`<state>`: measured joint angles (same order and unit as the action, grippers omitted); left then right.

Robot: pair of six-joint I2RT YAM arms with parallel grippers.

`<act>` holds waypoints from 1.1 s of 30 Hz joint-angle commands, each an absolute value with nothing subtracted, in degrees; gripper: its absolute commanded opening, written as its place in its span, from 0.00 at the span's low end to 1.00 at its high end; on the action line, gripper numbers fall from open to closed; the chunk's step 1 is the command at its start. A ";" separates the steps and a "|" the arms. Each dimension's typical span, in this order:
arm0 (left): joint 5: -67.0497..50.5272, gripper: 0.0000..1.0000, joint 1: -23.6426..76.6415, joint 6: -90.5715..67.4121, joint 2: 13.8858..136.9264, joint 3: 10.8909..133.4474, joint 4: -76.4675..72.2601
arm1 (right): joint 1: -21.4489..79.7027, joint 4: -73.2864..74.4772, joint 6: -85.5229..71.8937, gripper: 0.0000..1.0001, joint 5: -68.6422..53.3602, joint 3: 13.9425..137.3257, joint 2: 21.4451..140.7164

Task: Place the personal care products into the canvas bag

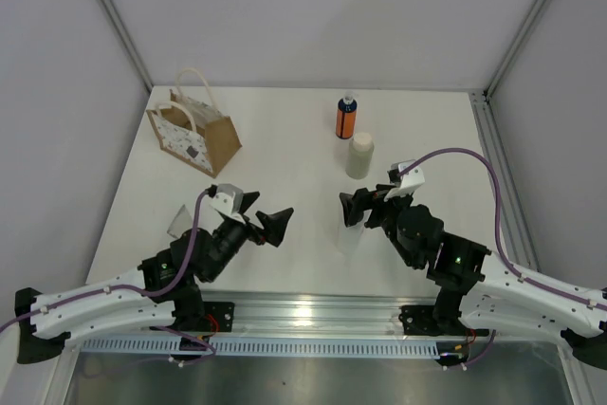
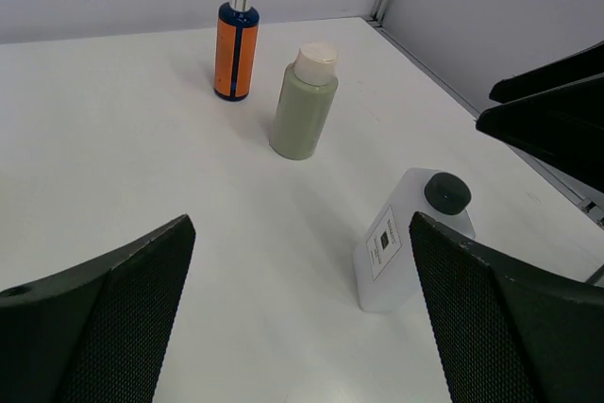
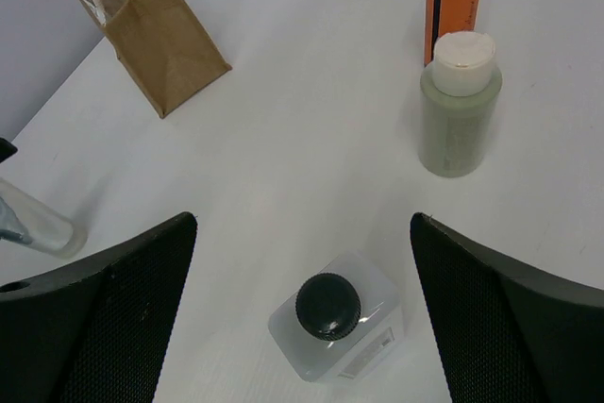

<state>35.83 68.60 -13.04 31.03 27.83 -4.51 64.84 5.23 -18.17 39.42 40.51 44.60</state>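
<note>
The canvas bag (image 1: 194, 135) stands at the back left; it also shows in the right wrist view (image 3: 156, 30). The orange bottle with a blue cap (image 1: 346, 118) and the cream-white cylinder (image 1: 359, 156) stand upright at the back right of centre. The white bottle with a dark cap (image 3: 335, 327) stands upright just below my right gripper (image 1: 365, 206), which is open and empty, its jaws apart on either side above the bottle. My left gripper (image 1: 264, 215) is open and empty, left of that bottle (image 2: 411, 252) and facing it.
A clear, see-through object (image 1: 180, 220) lies on the table left of my left arm and shows in the right wrist view (image 3: 33, 228). White walls close the table at the back and sides. A metal rail (image 1: 313, 315) runs along the near edge.
</note>
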 commanded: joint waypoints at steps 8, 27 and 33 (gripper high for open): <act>44.12 0.99 68.20 -18.80 33.31 32.69 3.68 | 65.21 2.55 -18.63 1.00 41.48 41.13 45.44; 13.35 0.99 68.38 -20.57 64.76 41.03 -12.75 | 65.21 9.93 -20.66 0.99 54.32 38.59 24.44; 13.62 0.99 69.08 -19.87 71.62 44.20 -14.15 | 65.21 10.37 -20.83 0.99 53.17 38.58 23.64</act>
<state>14.44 68.62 -19.51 70.28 41.23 -9.93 64.93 11.60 -20.25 52.07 38.87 23.33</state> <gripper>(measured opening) 0.993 0.993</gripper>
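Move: The black-capped bottle stands about 18 cm to the left hand's right, 3 cm ahead and some 17 cm below; it lies almost straight beneath the right hand, perhaps 1 cm to its right and 17 cm down. From the left hand, the green bottle is roughly 21 cm ahead and 19 cm right, the orange bottle about 32 cm ahead and 18 cm right, both similarly low. Open left hand goes right about 15 cm and down towards the black-capped bottle; right hand withdraws right, rising. ##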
